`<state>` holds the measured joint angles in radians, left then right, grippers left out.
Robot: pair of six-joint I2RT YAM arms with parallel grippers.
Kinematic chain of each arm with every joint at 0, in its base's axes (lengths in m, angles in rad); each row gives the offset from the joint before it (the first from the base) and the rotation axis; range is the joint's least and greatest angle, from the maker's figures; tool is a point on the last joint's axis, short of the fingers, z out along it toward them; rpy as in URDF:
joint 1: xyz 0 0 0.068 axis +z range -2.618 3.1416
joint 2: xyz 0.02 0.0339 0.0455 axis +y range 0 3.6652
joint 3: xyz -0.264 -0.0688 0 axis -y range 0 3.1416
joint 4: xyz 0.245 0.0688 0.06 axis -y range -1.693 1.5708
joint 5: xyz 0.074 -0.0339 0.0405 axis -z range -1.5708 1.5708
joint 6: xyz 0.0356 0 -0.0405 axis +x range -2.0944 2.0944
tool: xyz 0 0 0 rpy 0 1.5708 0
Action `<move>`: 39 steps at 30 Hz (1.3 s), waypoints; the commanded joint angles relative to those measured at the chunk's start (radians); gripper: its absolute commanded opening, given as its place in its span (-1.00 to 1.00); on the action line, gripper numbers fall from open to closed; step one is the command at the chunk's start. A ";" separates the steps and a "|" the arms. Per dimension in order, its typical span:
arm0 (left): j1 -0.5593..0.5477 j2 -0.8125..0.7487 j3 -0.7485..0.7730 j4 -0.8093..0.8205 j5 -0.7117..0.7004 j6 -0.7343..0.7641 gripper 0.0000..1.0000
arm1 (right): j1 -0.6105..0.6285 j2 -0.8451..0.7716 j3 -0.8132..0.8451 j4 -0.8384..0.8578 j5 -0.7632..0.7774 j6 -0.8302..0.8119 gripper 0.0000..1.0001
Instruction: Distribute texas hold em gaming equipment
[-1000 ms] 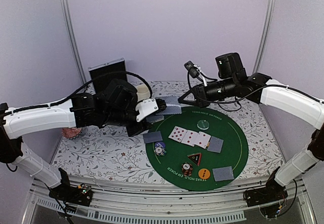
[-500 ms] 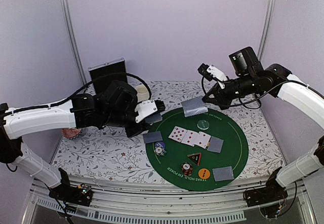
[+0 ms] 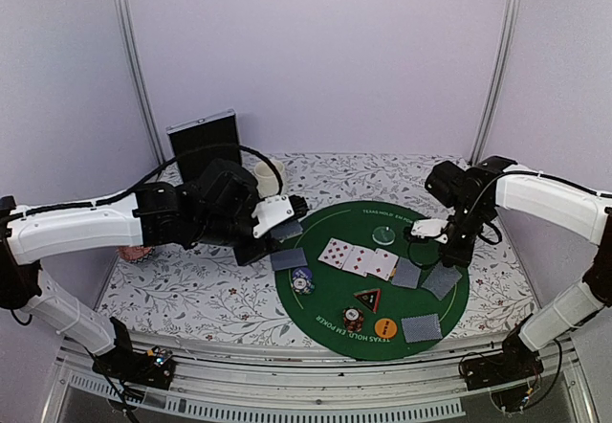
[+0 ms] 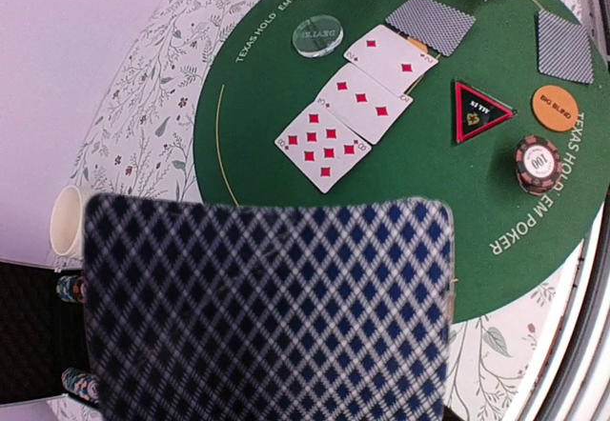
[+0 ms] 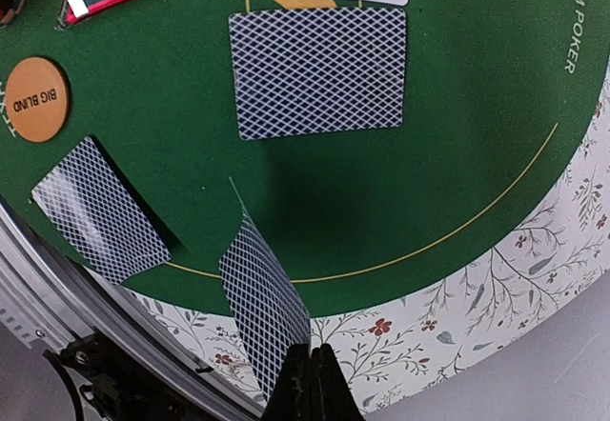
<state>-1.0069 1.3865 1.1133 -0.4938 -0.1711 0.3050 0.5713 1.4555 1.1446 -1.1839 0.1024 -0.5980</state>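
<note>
My left gripper (image 3: 288, 220) hovers over the green mat's (image 3: 316, 303) left edge, holding a deck of playing cards (image 4: 267, 307) whose grey-blue back hides its fingers. Low over the mat's right rim, my right gripper (image 5: 307, 375) is shut on one tilted card (image 5: 262, 297), also in the top view (image 3: 442, 280). Three face-up cards (image 3: 359, 258) lie mid-mat, with face-down cards beside them (image 3: 407, 272), at the left (image 3: 288, 258) and at the front (image 3: 422, 327). A blue-white chip stack (image 3: 303, 279), dark red stack (image 3: 353, 319), orange disc (image 3: 385, 327), triangular token (image 3: 367, 299) and pale green chip (image 3: 384, 234) rest on the mat.
A silver-edged black case (image 3: 203, 141) stands at the back left with a cream mug (image 3: 272, 169) next to it. More chips (image 3: 137, 251) sit at the table's left edge under the left arm. The floral tablecloth (image 3: 191, 294) surrounds the mat.
My right arm swung from the back beside the left gripper over to the mat's right side and came down, carrying one card. The left arm barely moved.
</note>
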 commanded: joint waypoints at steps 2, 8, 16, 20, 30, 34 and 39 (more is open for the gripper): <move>0.013 -0.034 -0.016 0.017 0.008 -0.006 -0.12 | -0.020 0.084 -0.016 0.044 0.040 -0.107 -0.97; 0.014 -0.044 -0.024 0.017 0.008 -0.007 -0.11 | -0.022 0.211 0.011 0.095 0.086 -0.170 -0.97; 0.015 -0.048 -0.028 0.016 0.002 -0.004 -0.11 | -0.028 0.274 0.012 0.259 0.126 -0.296 -0.96; 0.014 -0.049 -0.026 0.015 -0.001 0.000 -0.11 | -0.042 0.310 0.025 0.262 0.126 -0.314 -0.96; 0.016 -0.047 -0.029 0.015 0.002 -0.006 -0.11 | -0.074 0.341 0.016 0.315 0.167 -0.332 -0.96; 0.015 -0.045 -0.034 0.015 0.009 -0.028 -0.11 | -0.074 0.339 0.017 0.326 0.190 -0.335 -0.80; 0.032 -0.029 -0.071 0.037 0.035 -0.176 -0.11 | -0.074 0.303 0.014 0.334 0.191 -0.337 -0.45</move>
<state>-1.0039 1.3651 1.0832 -0.4850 -0.1635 0.2558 0.4980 1.7847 1.1492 -0.8669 0.2798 -0.9295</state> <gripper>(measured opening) 0.449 0.221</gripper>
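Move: The card in my right hand is meant for the bare felt about 3 cm ahead of that hand and some 9 cm below. The face-down card ending the row lies about 7 cm left and 4 cm ahead. The two of diamonds is some 13 cm left, 6 cm ahead; another face-down card sits 11 cm back, 3 cm left. From my deck-holding left hand, the spot is roughly 37 cm right, 6 cm back and 17 cm down. My right hand, still pinching the card, first sinks steeply towards the felt beside the row's last card, then slides mostly forward at low height, about 8 cm down and 8 cm forward in all. The wrist turns some 15 degrees counter-clockwise and leans as it goes. Once low, it opens the fingers part-way and lets go of the card. ##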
